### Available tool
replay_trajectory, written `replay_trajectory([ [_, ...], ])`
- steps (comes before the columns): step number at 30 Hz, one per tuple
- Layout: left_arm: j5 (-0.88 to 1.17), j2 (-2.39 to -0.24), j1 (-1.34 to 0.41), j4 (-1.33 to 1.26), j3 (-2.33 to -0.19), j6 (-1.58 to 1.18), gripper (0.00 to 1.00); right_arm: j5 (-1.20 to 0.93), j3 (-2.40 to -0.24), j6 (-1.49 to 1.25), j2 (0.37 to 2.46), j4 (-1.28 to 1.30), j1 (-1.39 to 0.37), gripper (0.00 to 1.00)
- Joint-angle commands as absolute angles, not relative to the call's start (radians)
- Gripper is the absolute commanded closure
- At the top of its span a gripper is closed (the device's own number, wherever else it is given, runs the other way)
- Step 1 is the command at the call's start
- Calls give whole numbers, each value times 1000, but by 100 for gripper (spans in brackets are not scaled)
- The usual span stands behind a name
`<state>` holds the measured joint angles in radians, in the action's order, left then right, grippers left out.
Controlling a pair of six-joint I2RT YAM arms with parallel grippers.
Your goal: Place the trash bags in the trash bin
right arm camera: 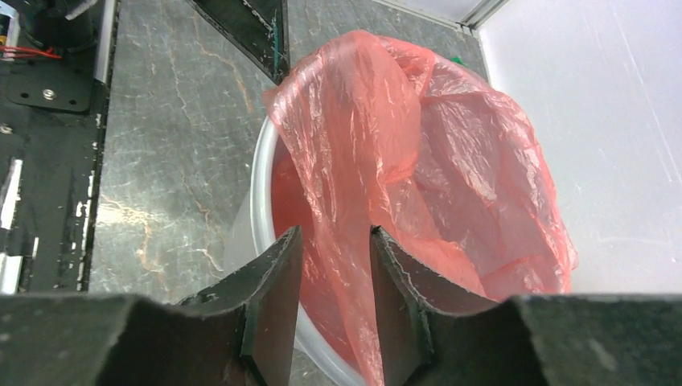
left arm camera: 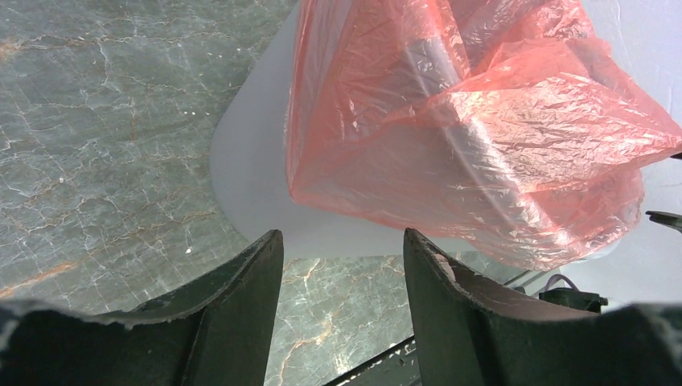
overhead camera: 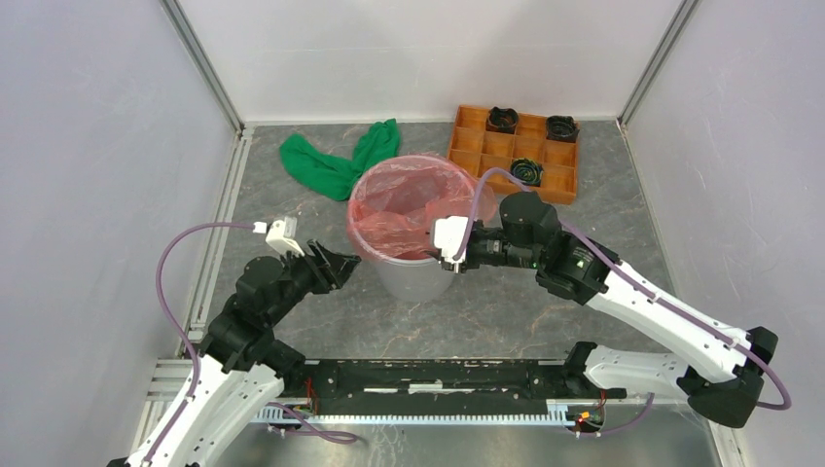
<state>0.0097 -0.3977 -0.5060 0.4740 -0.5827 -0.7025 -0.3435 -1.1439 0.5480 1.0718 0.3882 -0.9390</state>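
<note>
The red-orange trash bag [overhead camera: 409,199] sits in the round grey trash bin [overhead camera: 413,277], its film draped over the rim on the near and left sides. My left gripper [overhead camera: 342,265] is open and empty, just left of the bin's wall; its wrist view shows the bag [left arm camera: 482,137] hanging over the bin [left arm camera: 249,177] beyond the gripper [left arm camera: 342,237]. My right gripper [overhead camera: 449,255] is at the bin's near right rim. In its wrist view the jaws [right arm camera: 335,233] stand apart with a fold of bag [right arm camera: 418,145] between them, above the rim [right arm camera: 259,217].
A green cloth [overhead camera: 336,161] lies behind the bin at the left. An orange-brown compartment tray [overhead camera: 496,146] with three black objects stands at the back right. White walls enclose the table on three sides.
</note>
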Motion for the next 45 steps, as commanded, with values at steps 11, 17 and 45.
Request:
replay_trajectory([
  [11, 17, -414, -504, 428, -612, -666, 36, -225, -1073, 684, 1112, 254, -996, 63],
  [17, 3, -413, -504, 460, -643, -644, 36, -238, -1097, 706, 1132, 280, -996, 84],
  [45, -88, -434, -503, 505, -767, -673, 36, -414, -910, 514, 928, 343, -1010, 99],
])
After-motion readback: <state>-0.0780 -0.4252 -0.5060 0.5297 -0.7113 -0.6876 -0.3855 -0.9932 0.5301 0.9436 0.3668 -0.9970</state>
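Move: The near edge of the trash bag, loose at the robot's side of the bin, hangs about 2 cm to the left of the right fingertips, 1 cm ahead and 3 cm lower. The middle of the bin's mouth is some 10 cm ahead of the right hand, 4 cm to its left and 3 cm below. The left gripper waits about 17 cm to the left, 7 cm lower. From the left hand, that bag edge is about 15 cm to the right, level ahead, 6 cm above. Down about 3 cm and slightly forward-left goes the right hand, its fingers closing from half open to pinch the film by the rim; then, keeping shut, it draws back some 5 cm towards the robot and a little right, arching up and over before sinking again. The empty left hand stays open and rises about 4 cm, drifting left away from the bin. ##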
